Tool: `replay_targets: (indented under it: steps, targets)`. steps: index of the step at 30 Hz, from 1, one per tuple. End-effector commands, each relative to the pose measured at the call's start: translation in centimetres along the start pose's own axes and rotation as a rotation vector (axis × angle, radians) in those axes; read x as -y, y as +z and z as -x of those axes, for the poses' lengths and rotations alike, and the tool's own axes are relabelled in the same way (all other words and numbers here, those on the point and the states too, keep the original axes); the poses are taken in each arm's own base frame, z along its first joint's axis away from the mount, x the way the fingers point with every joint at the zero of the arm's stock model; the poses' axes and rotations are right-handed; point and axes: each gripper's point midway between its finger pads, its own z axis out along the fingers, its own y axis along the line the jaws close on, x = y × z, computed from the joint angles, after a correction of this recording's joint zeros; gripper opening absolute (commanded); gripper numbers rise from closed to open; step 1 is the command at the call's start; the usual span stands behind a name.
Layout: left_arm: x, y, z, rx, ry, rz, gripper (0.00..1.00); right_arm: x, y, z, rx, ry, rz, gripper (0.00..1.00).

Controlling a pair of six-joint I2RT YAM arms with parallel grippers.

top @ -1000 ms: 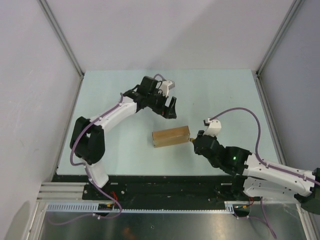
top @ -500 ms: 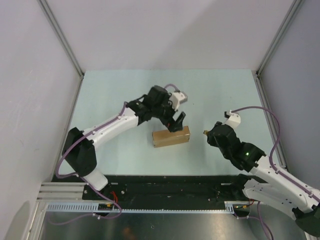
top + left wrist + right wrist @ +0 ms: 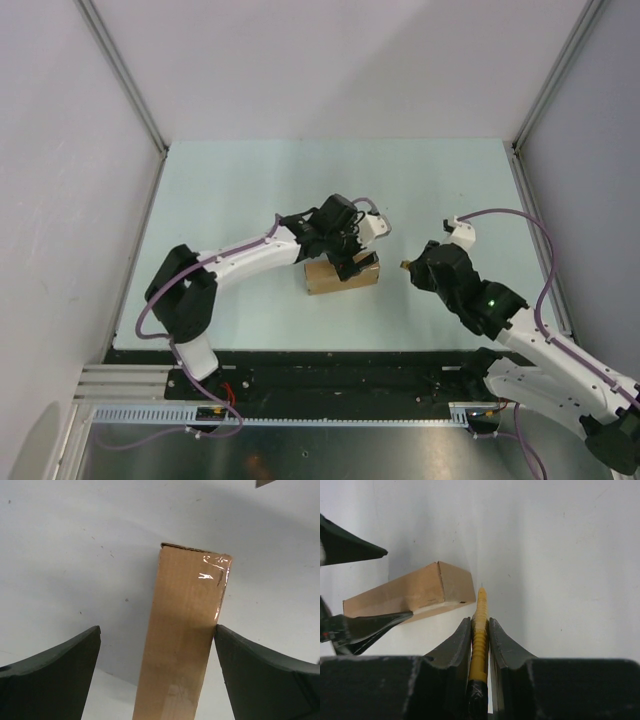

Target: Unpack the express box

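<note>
The express box [image 3: 328,278], an oblong brown carton with shiny tape on one end, lies flat on the pale table [image 3: 240,190]. My left gripper [image 3: 356,263] hangs over its right half, open, with the box [image 3: 185,630] between its dark fingers [image 3: 55,675]. In the left wrist view the right finger meets the box's edge and the left one stands apart. My right gripper [image 3: 408,266] is a short way right of the box, shut on a slim yellow utility knife [image 3: 480,625]. The knife's tip points just past the box's near end [image 3: 455,582].
Grey walls with metal frame posts [image 3: 125,85] close in the table on three sides. A black base rail [image 3: 330,365] runs along the near edge. The left gripper's fingers [image 3: 350,547] show at the left of the right wrist view.
My left arm has moved back toward the near edge and come down over the box. My right arm, with the knife, has drawn back from the box's right end.
</note>
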Motion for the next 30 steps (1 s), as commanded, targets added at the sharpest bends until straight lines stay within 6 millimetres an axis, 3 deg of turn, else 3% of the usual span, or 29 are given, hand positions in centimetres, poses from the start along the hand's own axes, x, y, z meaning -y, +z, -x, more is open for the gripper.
replay_targets:
  steps: [1,7,12,21,26,30]
  targets:
    - [-1.3,0.7,1.7,0.043,0.157,0.029,0.99,-0.6,0.3,0.6,0.023,0.015,0.029,0.00]
    - [0.2,1.4,0.6,0.034,0.150,-0.046,0.94,-1.2,0.4,0.8,0.022,0.021,0.064,0.00]
    - [0.8,2.1,0.2,0.023,0.114,-0.074,0.77,-2.7,0.8,1.1,0.028,0.011,0.127,0.00]
    - [0.9,2.8,-2.3,-0.055,0.138,-0.013,0.61,-4.0,1.2,1.9,0.061,0.020,0.194,0.00]
    - [1.0,2.3,-2.0,-0.023,0.175,0.041,0.50,-4.5,1.4,1.3,0.043,0.027,0.251,0.00]
    - [1.1,2.6,-3.2,-0.039,0.179,0.046,0.45,-4.8,1.5,0.8,0.030,0.006,0.284,0.00]
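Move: The box lies crosswise under the left hand; its middle is about 4 cm to that hand's left, 1 cm back and 6 cm below. The yellow cutter, held in the right gripper, stands some 10 cm to the left hand's right, level with it fore and aft and roughly 6 cm higher. From the right hand the box's middle is about 13 cm left, 2 cm ahead and 11 cm down, its taped right end only some 6 cm left and 2 cm ahead. Down onto the box goes the left hand, about 3.5 cm with a slight draw back at the end, its wide-open fingers closing to a little over half until they pinch the box's two long sides. Meanwhile the right hand, keeping the cutter gripped, carries the blade some 3.5 cm left and a bit forward towards the box's taped right end, swinging slightly counter-clockwise; it rises a little, then dips again. ##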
